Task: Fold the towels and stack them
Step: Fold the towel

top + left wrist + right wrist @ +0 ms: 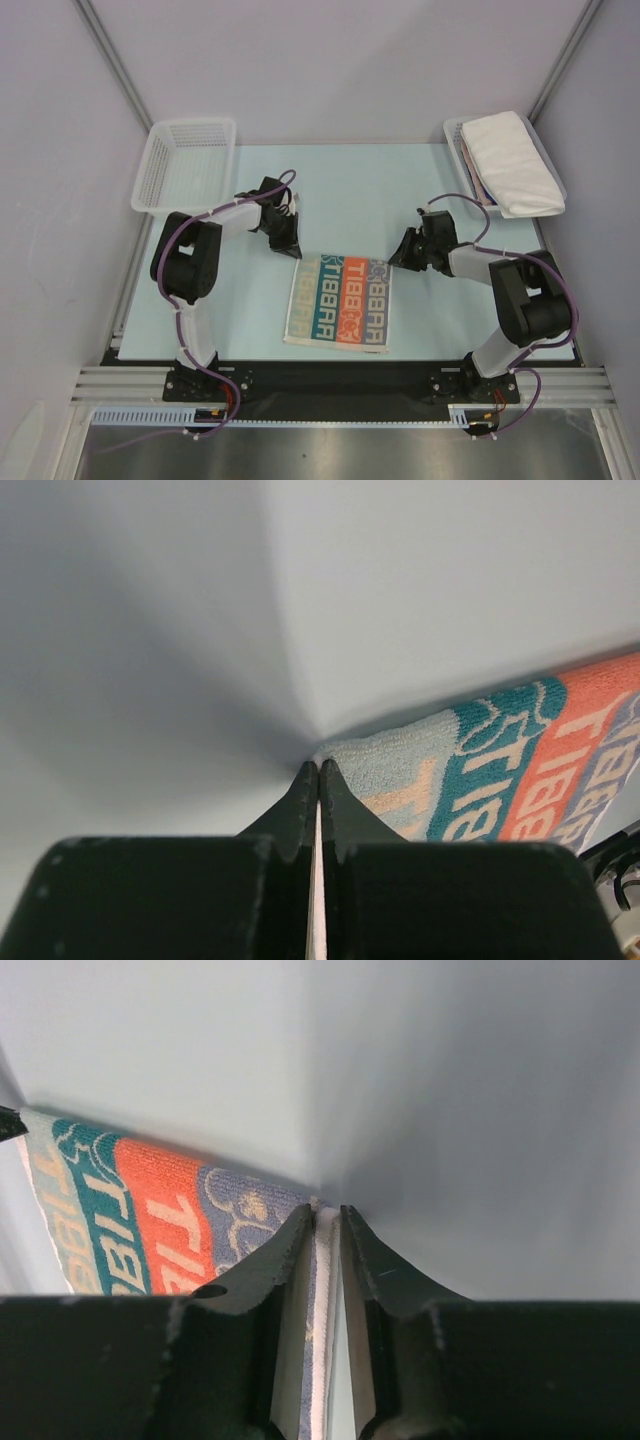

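A colourful striped towel with cream "RABBIT" lettering [340,300] lies flat in the middle of the table. My left gripper [287,243] is at its far left corner. In the left wrist view that gripper [319,765] is shut, with a thin white strip of the towel [480,770] pinched between its fingers. My right gripper [403,255] is at the far right corner. In the right wrist view its jaws [327,1210] stand narrow around the white edge of the towel [150,1210]. A folded white towel [510,160] lies on top of a pinkish one in the right basket.
A white mesh basket [190,125] stands at the back left of the pale blue table. The other basket [452,130] holds the folded towels at the back right. Grey walls with metal posts close in the sides and back.
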Motion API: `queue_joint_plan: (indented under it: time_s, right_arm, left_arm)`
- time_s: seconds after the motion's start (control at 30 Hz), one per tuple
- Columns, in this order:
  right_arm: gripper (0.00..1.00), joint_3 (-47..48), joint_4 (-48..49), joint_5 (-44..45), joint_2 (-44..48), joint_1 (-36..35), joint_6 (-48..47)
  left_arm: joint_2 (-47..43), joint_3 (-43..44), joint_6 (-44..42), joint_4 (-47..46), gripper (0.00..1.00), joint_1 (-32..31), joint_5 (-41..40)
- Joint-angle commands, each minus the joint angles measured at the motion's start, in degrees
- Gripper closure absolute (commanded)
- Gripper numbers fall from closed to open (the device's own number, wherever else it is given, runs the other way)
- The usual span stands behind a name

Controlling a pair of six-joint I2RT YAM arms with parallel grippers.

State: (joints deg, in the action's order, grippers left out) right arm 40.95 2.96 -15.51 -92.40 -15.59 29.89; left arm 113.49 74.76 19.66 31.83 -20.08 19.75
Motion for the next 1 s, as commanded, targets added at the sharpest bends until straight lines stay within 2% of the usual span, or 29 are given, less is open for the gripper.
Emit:
queue_joint_plan:
  time_s: [0.0, 0.2, 0.27, 0.57, 0.9, 0.97]
  right_arm:
    - [0.78, 1.06, -3.58, 0.66, -2.17, -0.31, -0.36]
    - [0.97, 2.38, -1.91, -0.75, -3.49, 0.21, 0.26]
    - [1.0, 3.17, -1.91, -0.58, -3.75, 0.48, 0.43]
    - [1.0, 11.69, -2.79, 1.27, -7.88, 2.85, 0.35]
    - [1.0, 23.73, -4.72, 3.47, -13.33, 5.05, -0.62]
    - [1.0, 25.58, -4.63, 3.38, -13.95, 5.22, -0.62]
  left_arm:
    - [2.43, -0.67, 0.82, -1.95, 1.0, -0.32, -0.76]
    - [2.35, -1.02, 1.61, -3.36, 1.0, -0.4, -0.41]
    - [2.26, -0.93, 1.78, -3.88, 1.0, -0.4, -0.32]
    - [2.7, 3.1, 4.6, -10.12, 1.0, -0.14, -1.46]
    - [6.48, 16.02, 5.21, -13.38, 1.0, 1.44, -4.19]
    - [6.65, 16.29, 5.56, -15.66, 1.0, 1.62, -4.54]
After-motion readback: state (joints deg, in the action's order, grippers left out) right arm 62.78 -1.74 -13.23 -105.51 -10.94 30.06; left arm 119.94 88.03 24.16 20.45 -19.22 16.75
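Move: The towel lies flat, its far left corner already pinched by the left hand and its far right corner between the right hand's still slightly open fingers. Its middle is about 12 cm back and 10 cm right of the left hand, and some 10 cm back and 12 cm left of the right. The empty basket stands roughly 25 cm ahead and 28 cm left of the left hand; the full basket about 26 cm ahead and 29 cm right of the right hand. Right fingers shut on the far right corner, then both hands drag the towel about 11 cm forward, rising. ##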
